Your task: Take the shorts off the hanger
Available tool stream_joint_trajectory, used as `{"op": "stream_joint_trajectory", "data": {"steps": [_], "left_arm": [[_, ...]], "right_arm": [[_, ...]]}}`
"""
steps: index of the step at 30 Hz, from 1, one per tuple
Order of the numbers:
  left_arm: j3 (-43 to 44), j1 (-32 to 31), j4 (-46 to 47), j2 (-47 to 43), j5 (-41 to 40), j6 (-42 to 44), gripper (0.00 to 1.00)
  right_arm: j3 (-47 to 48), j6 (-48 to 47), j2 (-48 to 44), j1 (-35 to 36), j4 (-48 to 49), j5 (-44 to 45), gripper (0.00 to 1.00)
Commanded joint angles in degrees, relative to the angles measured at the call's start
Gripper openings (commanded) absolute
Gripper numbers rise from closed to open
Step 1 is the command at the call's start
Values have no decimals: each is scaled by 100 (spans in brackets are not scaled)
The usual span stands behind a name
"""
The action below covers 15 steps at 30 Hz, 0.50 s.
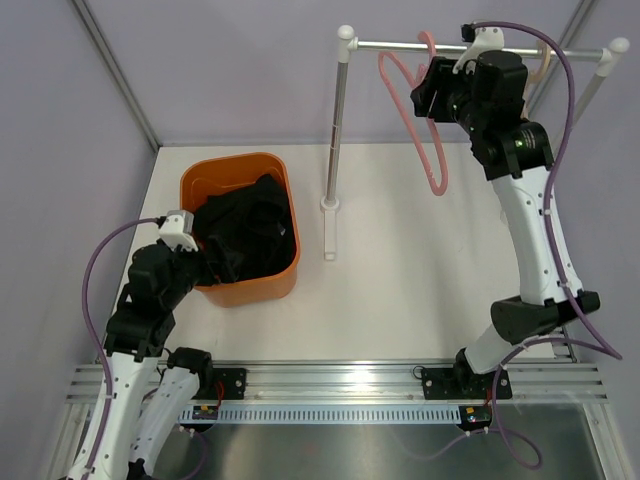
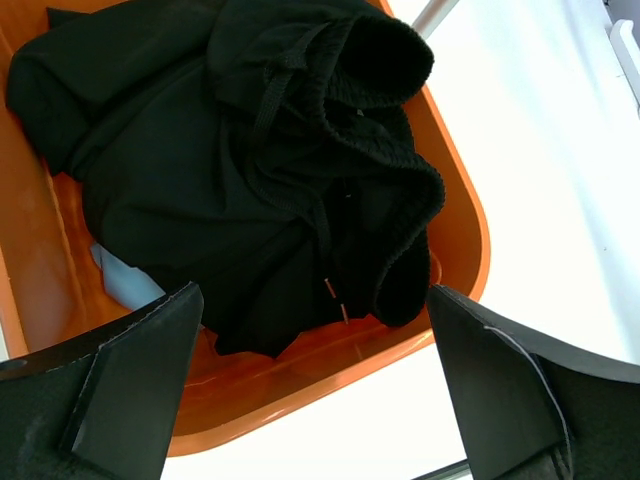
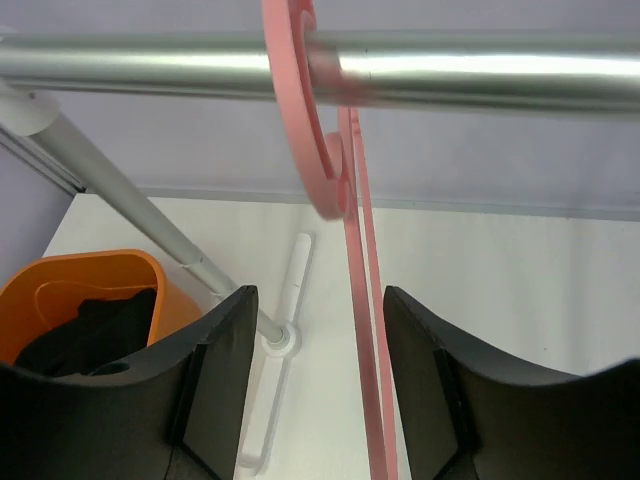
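Note:
The black shorts (image 1: pixel 248 232) lie crumpled in the orange bin (image 1: pixel 284 275), their waistband and drawstring plain in the left wrist view (image 2: pixel 280 150). The pink hanger (image 1: pixel 425 130) hangs bare on the silver rail (image 1: pixel 400 45); in the right wrist view its hook (image 3: pixel 310 120) sits over the rail (image 3: pixel 480 82). My right gripper (image 1: pixel 428 95) is open beside the hanger, whose thin arm (image 3: pixel 366 360) passes between the jaws without touching. My left gripper (image 1: pixel 205 262) is open and empty at the bin's near rim (image 2: pixel 330 375).
The rack's upright pole (image 1: pixel 337 130) stands on a white foot (image 1: pixel 329 230) right of the bin. A second hanger hook (image 1: pixel 546 60) sits on the rail near its right end. Purple walls enclose the white table (image 1: pixel 420 290).

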Motion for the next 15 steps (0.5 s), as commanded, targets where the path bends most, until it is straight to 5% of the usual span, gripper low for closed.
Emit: {"op": "stream_joint_trajectory", "data": {"steps": [1,8,15], "left_arm": [[-33,-17,219,-119,-91,31,99],[-59,-105,254,4,14,23,99],[-68,-386,263,83,-3,14,99]], "right_arm": [[-555,196,-964,-15,490,31,62],[-3539,697,-3163,-14,1633,-486,71],[-5240,1022,-4527,-6,1617,-927,85]]}}
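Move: The pink hanger, just left on the bar, hangs about 5 cm ahead of the open right hand and 1 cm to its left, its middle some 8 cm below. The bar crosses some 7 cm ahead, about 1 cm above and 3 cm to the right; the wooden hanger is roughly 16 cm to the right, 6 cm ahead and 6 cm below. From the idle left hand the pink hanger is about 28 cm ahead, 37 cm to the right and 15 cm above. The right hand pulls quickly straight back from the pink hanger and the bar, about 17 cm towards its base, rising by roughly a centimetre at first and then sinking to end some 3 cm lower and slightly farther right. On the way the already parted fingers spread wider, while the wrist rolls its left side up by about 10 degrees and tips the fingertips up a little. ##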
